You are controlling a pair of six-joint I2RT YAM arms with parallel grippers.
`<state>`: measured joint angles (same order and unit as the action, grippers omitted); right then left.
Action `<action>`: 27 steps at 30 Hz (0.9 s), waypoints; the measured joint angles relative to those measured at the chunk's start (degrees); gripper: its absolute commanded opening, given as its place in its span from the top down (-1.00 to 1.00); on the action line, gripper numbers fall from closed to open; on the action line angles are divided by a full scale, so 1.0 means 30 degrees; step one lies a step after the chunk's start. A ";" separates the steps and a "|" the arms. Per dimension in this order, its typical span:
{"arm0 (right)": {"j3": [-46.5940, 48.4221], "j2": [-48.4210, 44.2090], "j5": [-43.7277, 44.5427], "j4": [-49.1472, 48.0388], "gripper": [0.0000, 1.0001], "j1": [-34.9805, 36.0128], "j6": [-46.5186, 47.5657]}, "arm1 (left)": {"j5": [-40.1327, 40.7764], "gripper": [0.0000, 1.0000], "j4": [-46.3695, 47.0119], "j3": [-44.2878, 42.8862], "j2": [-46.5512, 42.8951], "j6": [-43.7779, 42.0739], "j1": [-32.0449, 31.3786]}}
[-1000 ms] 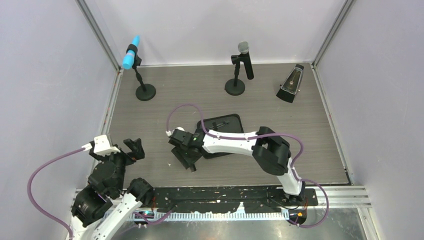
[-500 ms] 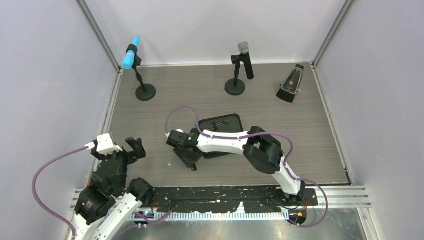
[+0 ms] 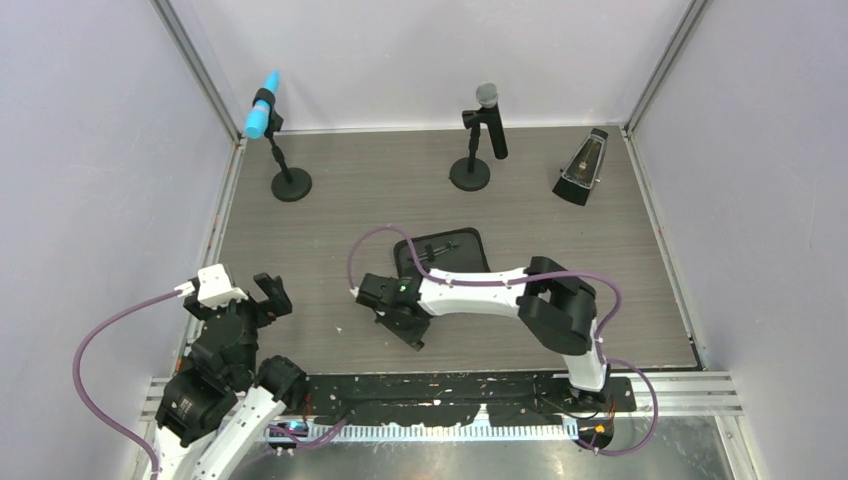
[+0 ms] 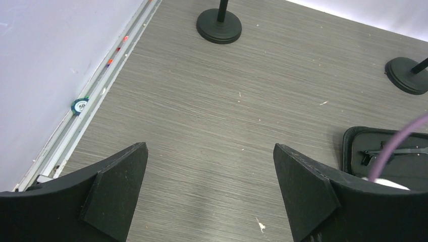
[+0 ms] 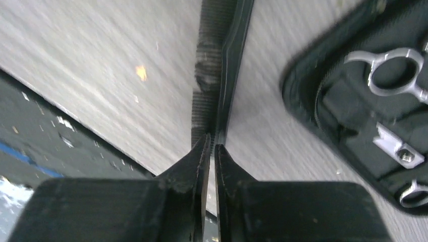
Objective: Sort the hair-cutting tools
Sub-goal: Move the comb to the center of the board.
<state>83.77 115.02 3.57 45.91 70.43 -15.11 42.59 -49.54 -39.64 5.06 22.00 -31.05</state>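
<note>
In the right wrist view a flat black comb (image 5: 222,60) runs away from my right gripper (image 5: 212,142), whose jaws are shut on its near end. Just right of it lies the open black zip case (image 5: 310,96), holding silver scissors (image 5: 393,70) and a second silver ring handle (image 5: 415,194). From above, the right gripper (image 3: 409,328) sits low over the table in front of the case (image 3: 447,250); the comb is hidden under it there. My left gripper (image 4: 209,166) stands wide open over bare table at the near left (image 3: 262,296). A thin black tool (image 4: 386,151) lies in the case.
Two microphone stands with round black bases (image 3: 291,184) (image 3: 470,173) stand at the back, and a metronome (image 3: 581,170) at the back right. Walls close in the left, back and right sides. A black rail (image 3: 450,395) runs along the near edge.
The right gripper's jaws closed onto the comb's end, and the gripper shifted right and toward the near edge. The left arm barely moved and stayed open.
</note>
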 measured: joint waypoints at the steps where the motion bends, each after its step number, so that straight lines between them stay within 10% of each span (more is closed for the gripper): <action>1: -0.0546 -0.0503 0.0007 0.0153 0.72 0.0044 0.0160 | -0.0058 -0.99 0.0000 0.0022 0.0066 0.0000 0.0044; 13: -0.3614 -0.4466 0.0321 0.1392 0.13 0.0124 0.1530 | -0.0219 -0.99 0.0007 0.0066 0.0255 0.0000 0.0364; 27: 0.5071 0.1668 0.0182 0.0976 -0.22 0.0007 0.0991 | -0.0197 -0.99 0.0007 0.0175 0.0138 0.0007 0.0641</action>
<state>98.98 120.03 4.12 48.84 70.46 -12.14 42.00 -49.52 -39.11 5.48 22.02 -29.12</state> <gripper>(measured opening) 0.585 0.995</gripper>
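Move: The right hand's nearly shut fingers are at the comb's near, right-hand end; the comb's middle lies about 5 cm ahead, 3 cm to the left and 1 cm below. The open black case is some 13 cm ahead and 7 cm to the right, just below hand height. From the idle left hand, the comb is about 27 cm right, 2 cm ahead and 22 cm down. Freed from the comb, the right hand goes 6 cm right, then 12 cm left, rising and opening. ##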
